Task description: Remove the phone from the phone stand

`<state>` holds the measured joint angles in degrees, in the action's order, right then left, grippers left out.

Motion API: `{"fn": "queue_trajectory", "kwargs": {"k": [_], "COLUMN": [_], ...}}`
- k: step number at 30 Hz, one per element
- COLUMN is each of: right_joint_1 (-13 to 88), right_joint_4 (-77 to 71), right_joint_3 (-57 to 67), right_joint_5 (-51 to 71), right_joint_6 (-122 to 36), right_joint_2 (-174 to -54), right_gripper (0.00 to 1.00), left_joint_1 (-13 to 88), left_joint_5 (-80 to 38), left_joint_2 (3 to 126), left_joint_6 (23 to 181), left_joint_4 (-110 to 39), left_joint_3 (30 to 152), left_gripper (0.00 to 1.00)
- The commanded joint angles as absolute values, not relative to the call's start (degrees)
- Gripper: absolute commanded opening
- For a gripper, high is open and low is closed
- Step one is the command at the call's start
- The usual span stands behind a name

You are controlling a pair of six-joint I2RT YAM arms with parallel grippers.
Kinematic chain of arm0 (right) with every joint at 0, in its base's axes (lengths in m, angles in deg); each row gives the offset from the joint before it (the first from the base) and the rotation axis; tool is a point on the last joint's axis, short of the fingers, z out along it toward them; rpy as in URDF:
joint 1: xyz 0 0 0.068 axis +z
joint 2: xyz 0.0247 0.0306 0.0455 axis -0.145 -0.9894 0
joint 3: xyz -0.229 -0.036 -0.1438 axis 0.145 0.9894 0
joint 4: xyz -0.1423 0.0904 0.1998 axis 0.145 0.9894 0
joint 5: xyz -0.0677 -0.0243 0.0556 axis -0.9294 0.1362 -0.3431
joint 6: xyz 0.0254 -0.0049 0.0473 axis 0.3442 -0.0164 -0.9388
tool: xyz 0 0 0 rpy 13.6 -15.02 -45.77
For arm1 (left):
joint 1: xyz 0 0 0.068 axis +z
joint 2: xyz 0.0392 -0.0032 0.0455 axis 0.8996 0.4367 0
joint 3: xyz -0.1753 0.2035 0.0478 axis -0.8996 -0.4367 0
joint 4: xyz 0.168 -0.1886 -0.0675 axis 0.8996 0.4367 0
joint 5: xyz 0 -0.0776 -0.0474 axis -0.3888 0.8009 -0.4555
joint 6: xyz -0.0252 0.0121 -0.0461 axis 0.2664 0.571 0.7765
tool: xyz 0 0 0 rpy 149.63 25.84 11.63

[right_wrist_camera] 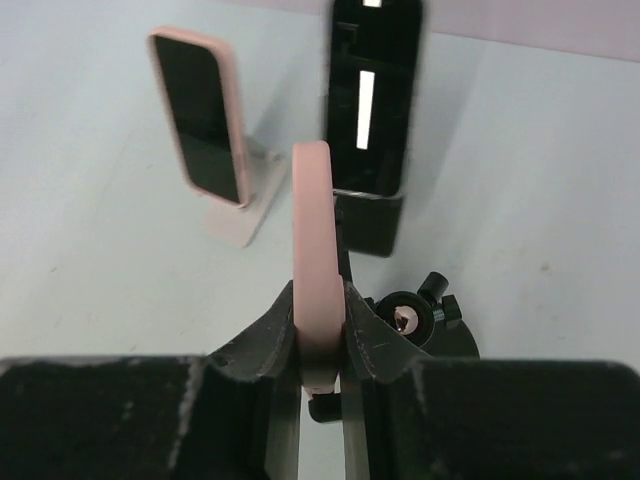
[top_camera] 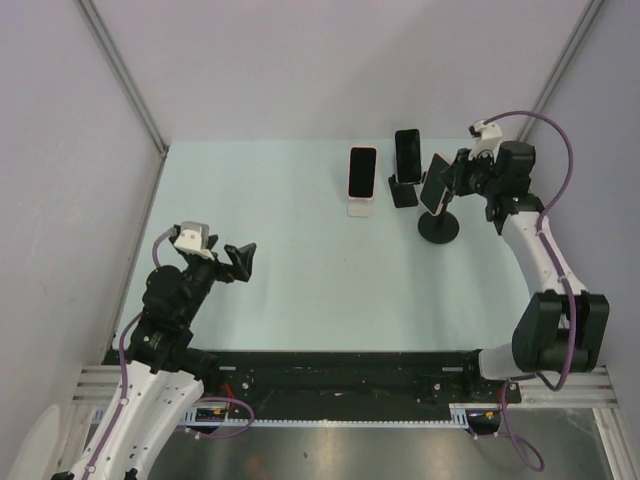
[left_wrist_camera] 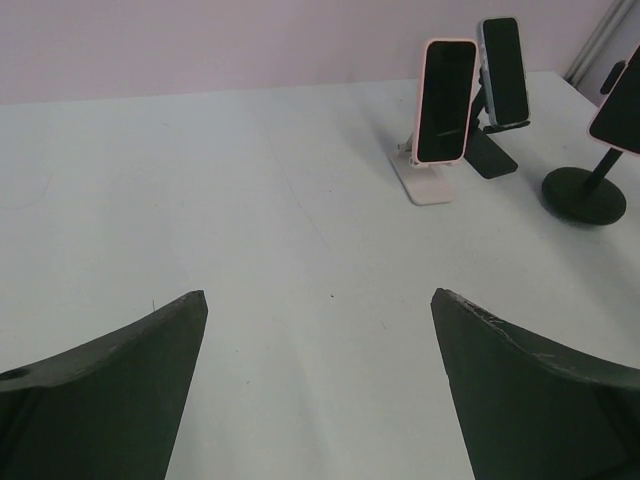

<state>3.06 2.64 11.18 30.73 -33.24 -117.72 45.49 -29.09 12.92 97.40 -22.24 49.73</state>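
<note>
A pink-cased phone sits tilted at the top of a black phone stand with a round base, at the back right of the table. My right gripper is shut on it. In the right wrist view the phone's pink edge is pinched between both fingers of that gripper, and the stand's joint shows just to its right. My left gripper hovers open over the table's left side, holding nothing; its view also shows the left gripper wide open over bare table.
A second pink phone leans on a white stand left of the held one. A black phone rests on a black stand between them. Side walls close in the table.
</note>
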Motion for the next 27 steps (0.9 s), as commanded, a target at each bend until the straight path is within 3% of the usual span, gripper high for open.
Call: {"fn": "queue_trajectory", "kwargs": {"k": [1,8,15,23,27], "right_joint_1": [14.7,37.9,53.8,61.2,62.6], "right_joint_4": [-5.6,-8.9,-17.6,-24.1,-26.8], "right_joint_3": [13.3,17.1,18.9,20.2,23.4], "right_joint_5": [24.3,7.5,-2.7,-17.9,-19.8], "right_joint_6": [-33.3,-32.9,-36.9,-41.8,-44.3], "right_joint_2": [-105.3,-102.1,-106.0,-110.8,-110.4], "right_gripper": [0.00,0.00,0.00,0.00,0.00], "left_joint_1": [45.7,45.7,45.7,45.6,45.7], "left_joint_5": [-27.1,-26.9,-24.4,-24.3,-23.7], "left_joint_2": [11.9,12.2,13.4,14.2,15.1], "left_joint_6": [96.4,96.5,96.6,96.1,96.2], "left_joint_4": [-23.1,-23.2,-23.2,-23.8,-24.2], "left_joint_3": [51.9,52.1,52.8,52.4,52.3], "left_gripper": [1.00,1.00,1.00,1.00,1.00]}}
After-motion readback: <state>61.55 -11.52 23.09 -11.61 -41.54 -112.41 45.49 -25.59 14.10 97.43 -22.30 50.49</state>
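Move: The right hand already pinches the right edge of a pink-edged phone still in its round black stand; the phone's middle lies about 3 cm left and 1 cm back. It is bound for open table some 30 cm left, 15 cm back and 13 cm below. The black phone stands 11 cm left, 6 cm ahead, the white-stand phone 23 cm left, 2 cm ahead, both about level. From the left hand the open spot is 23 cm right, 2 cm ahead, 13 cm below. Leftwards and back the right arm sweeps quickly, about 30 cm left and 15 cm back, carrying phone and stand together on the near side of the other two phones to the open table before the left hand. It arcs up some 3 to 4 cm midway, sinks again and eases to a stop, swinging counter-clockwise, then partly back; the fingers keep their pinch on the phone's edge. ##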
